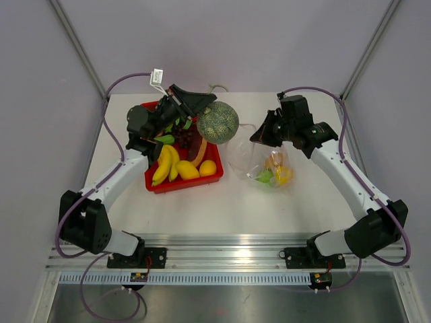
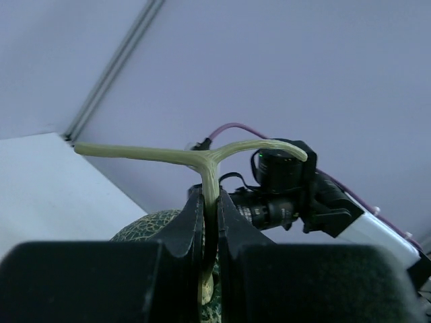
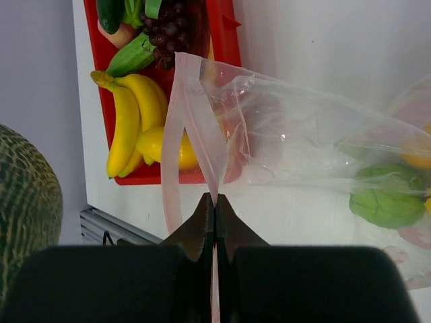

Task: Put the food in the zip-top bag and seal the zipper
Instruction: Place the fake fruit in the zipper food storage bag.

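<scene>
My left gripper (image 2: 210, 202) is shut on the pale T-shaped stem (image 2: 211, 168) of the grey-green netted melon (image 1: 217, 122), which hangs above the right end of the red tray (image 1: 182, 185). More food lies in the tray: bananas (image 1: 163, 163), two lemons (image 1: 207, 167) and grapes (image 3: 174, 27). The zip-top bag (image 1: 259, 161) lies right of the tray with yellow and green food (image 1: 275, 173) inside. My right gripper (image 3: 214, 202) is shut on the pink zipper (image 3: 195, 128), holding the bag's mouth (image 3: 202, 101) up and open toward the tray. From the right wrist, the melon (image 3: 23, 202) shows at the left edge.
The right arm's wrist camera (image 2: 283, 195) sits well to the right of the melon's stem. Grey walls enclose the table on three sides. White tabletop (image 1: 222, 205) lies in front of the tray and bag.
</scene>
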Robot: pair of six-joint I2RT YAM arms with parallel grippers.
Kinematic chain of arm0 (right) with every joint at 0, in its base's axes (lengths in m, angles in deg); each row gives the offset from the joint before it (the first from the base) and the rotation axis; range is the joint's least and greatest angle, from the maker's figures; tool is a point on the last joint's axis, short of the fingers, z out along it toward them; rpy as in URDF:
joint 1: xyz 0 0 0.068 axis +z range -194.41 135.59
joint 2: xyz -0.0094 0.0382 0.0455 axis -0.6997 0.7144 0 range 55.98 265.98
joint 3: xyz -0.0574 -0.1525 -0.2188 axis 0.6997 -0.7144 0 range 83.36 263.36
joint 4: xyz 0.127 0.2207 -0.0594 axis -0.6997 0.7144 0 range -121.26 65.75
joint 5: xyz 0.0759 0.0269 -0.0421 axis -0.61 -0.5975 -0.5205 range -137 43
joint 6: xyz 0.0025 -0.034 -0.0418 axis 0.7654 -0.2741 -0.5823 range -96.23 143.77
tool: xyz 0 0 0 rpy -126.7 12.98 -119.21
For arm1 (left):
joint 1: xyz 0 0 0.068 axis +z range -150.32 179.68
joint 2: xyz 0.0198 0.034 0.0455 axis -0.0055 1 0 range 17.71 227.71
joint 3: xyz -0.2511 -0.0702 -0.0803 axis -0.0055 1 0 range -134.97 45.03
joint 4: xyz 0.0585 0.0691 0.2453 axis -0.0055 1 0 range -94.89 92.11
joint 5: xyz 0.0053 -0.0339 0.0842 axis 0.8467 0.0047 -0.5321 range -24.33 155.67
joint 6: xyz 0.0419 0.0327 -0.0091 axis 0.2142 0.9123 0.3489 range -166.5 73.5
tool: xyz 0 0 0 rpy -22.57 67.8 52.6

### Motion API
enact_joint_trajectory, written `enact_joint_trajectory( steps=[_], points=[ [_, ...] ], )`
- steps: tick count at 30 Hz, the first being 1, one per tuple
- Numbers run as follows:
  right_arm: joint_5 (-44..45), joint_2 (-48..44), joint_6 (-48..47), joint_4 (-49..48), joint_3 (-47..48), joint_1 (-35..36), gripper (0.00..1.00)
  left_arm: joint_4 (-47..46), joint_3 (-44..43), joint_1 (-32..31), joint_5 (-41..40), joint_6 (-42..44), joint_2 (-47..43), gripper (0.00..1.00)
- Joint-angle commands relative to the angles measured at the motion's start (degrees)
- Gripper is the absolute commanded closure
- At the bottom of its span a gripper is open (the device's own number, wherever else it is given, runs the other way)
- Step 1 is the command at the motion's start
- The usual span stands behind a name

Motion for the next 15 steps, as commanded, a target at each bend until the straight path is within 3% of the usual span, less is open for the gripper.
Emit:
enact_joint_trajectory(
  steps=[1,6,15],
  points=[
    [-3.63,-0.99,2.09,-4.77,-0.05,0.27,1.0,-19.87,1.48,-2.95,-0.93,-8.37,3.85,1.0],
    [-5.47,-2.13,3.58,-6.18,-0.14,0.27,1.0,-30.53,4.11,-3.66,-1.98,-14.18,8.43,1.0],
    [-7.76,-4.07,4.73,-7.33,0.04,0.27,1.0,-32.3,6.66,-4.54,-1.98,-13.75,12.47,1.0]
  ],
)
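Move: The melon already hangs by its stem from the left fingers. The bag's mouth, where it is going, lies about 10 cm to that hand's right, 2 cm back and some 20 cm lower; the red basket is about 10 cm ahead, 11 cm left and 38 cm down. From the right hand, which pinches the rim, the mouth is about 4 cm left and 3 cm below, level fore-and-aft; the bagged food lies 10 cm right, 1 cm ahead, 20 cm below. The melon, still held by its stem in the shut left fingers, is carried to the right by nearly 4 cm and then mostly lowered, about 5 cm in all, towards the bag's mouth, while that wrist turns some 15 degrees, partly clockwise. The right hand keeps its pinch on the rim and brings the bag to meet it, rising about 2 cm and going 1.5 cm left with a slight roll. ##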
